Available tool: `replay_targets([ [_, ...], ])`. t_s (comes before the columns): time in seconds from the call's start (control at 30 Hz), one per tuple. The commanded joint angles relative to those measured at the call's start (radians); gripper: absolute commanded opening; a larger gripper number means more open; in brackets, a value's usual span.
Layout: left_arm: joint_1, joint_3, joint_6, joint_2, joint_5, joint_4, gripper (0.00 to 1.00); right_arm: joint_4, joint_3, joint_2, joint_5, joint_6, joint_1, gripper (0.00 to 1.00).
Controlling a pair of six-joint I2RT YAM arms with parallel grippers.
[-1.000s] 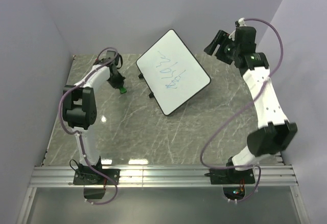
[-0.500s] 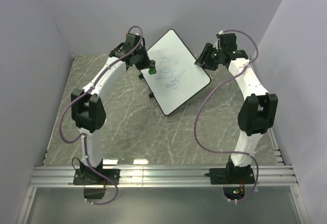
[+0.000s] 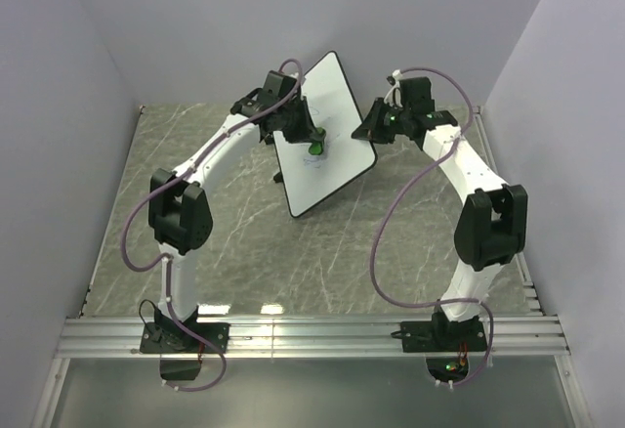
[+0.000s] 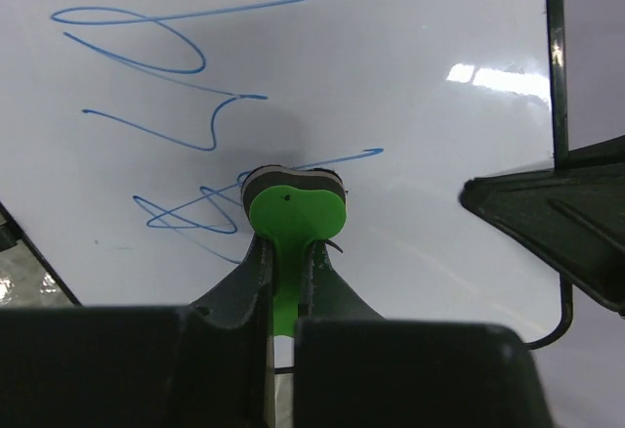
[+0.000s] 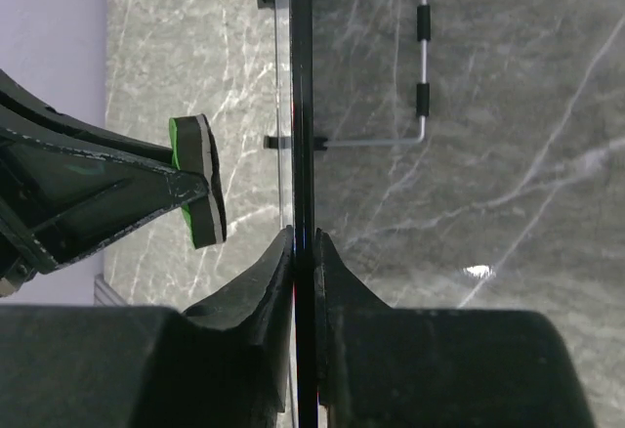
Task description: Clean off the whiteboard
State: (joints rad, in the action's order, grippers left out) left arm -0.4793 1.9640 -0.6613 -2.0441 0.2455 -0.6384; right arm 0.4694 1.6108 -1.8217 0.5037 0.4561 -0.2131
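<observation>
The whiteboard (image 3: 337, 91) stands tilted up on the table, with blue scribbles (image 4: 146, 47) on its white face (image 4: 420, 66). My left gripper (image 3: 311, 138) (image 4: 285, 252) is shut on the green eraser (image 3: 317, 145) (image 4: 293, 211), whose pad is just off the board over the lower scribble. My right gripper (image 3: 367, 129) (image 5: 304, 244) is shut on the board's black right rim (image 5: 301, 76), seen edge-on. In the right wrist view the eraser (image 5: 200, 193) is to the board's left.
The grey marble table (image 3: 244, 242) is boxed in by lilac walls at the left, back and right. A metal rail (image 3: 312, 335) runs along the near edge. The board's wire stand (image 5: 422, 66) juts out from its back.
My left arm swung right from the table and brought the eraser close to the board's face. My right gripper came in and closed on the board's right rim. The board now stands steeper.
</observation>
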Motion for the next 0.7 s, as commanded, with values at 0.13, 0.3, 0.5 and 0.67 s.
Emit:
replay_targets([
  [0.13, -0.047, 0.068, 0.049, -0.002, 0.055, 0.037, 0.0, 0.124, -0.144, 0.081, -0.079, -0.043, -0.028, 0.05],
  [0.3, -0.078, 0.075, 0.019, -0.036, 0.145, 0.11, 0.01, 0.132, -0.175, 0.113, -0.074, -0.048, -0.029, 0.03],
  [0.5, -0.081, 0.13, -0.012, -0.125, 0.178, 0.138, 0.0, 0.159, -0.169, 0.113, -0.036, -0.074, -0.037, 0.0],
  [0.67, -0.087, 0.156, 0.0, -0.204, 0.088, 0.039, 0.0, 0.186, -0.15, 0.117, -0.039, -0.088, -0.037, 0.0],
])
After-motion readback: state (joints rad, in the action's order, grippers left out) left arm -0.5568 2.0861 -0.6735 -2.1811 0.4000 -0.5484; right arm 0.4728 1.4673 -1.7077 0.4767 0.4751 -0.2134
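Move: My left hand already holds the eraser, hovering over the tilted whiteboard. The bare strip of whiteboard I'm taking it to lies about 8 cm to the right, 2 cm ahead and 2 cm lower. The blue writing is about 6 cm below, 1 cm ahead and 2 cm left. The right gripper is some 11 cm to the right, level with me. From my right hand, which pinches the whiteboard's right edge, the whiteboard's middle is about 9 cm left, straight across and 6 cm lower. I carry the eraser about 7 cm to the right with my left hand, over the last stroke's end towards the right gripper, lifting about 2 cm midway and then setting the pad down on the whiteboard face, the wrist swinging some 10 degrees clockwise. Meanwhile my right hand keeps its pinch on the edge and draws the whiteboard about 3 cm back. ##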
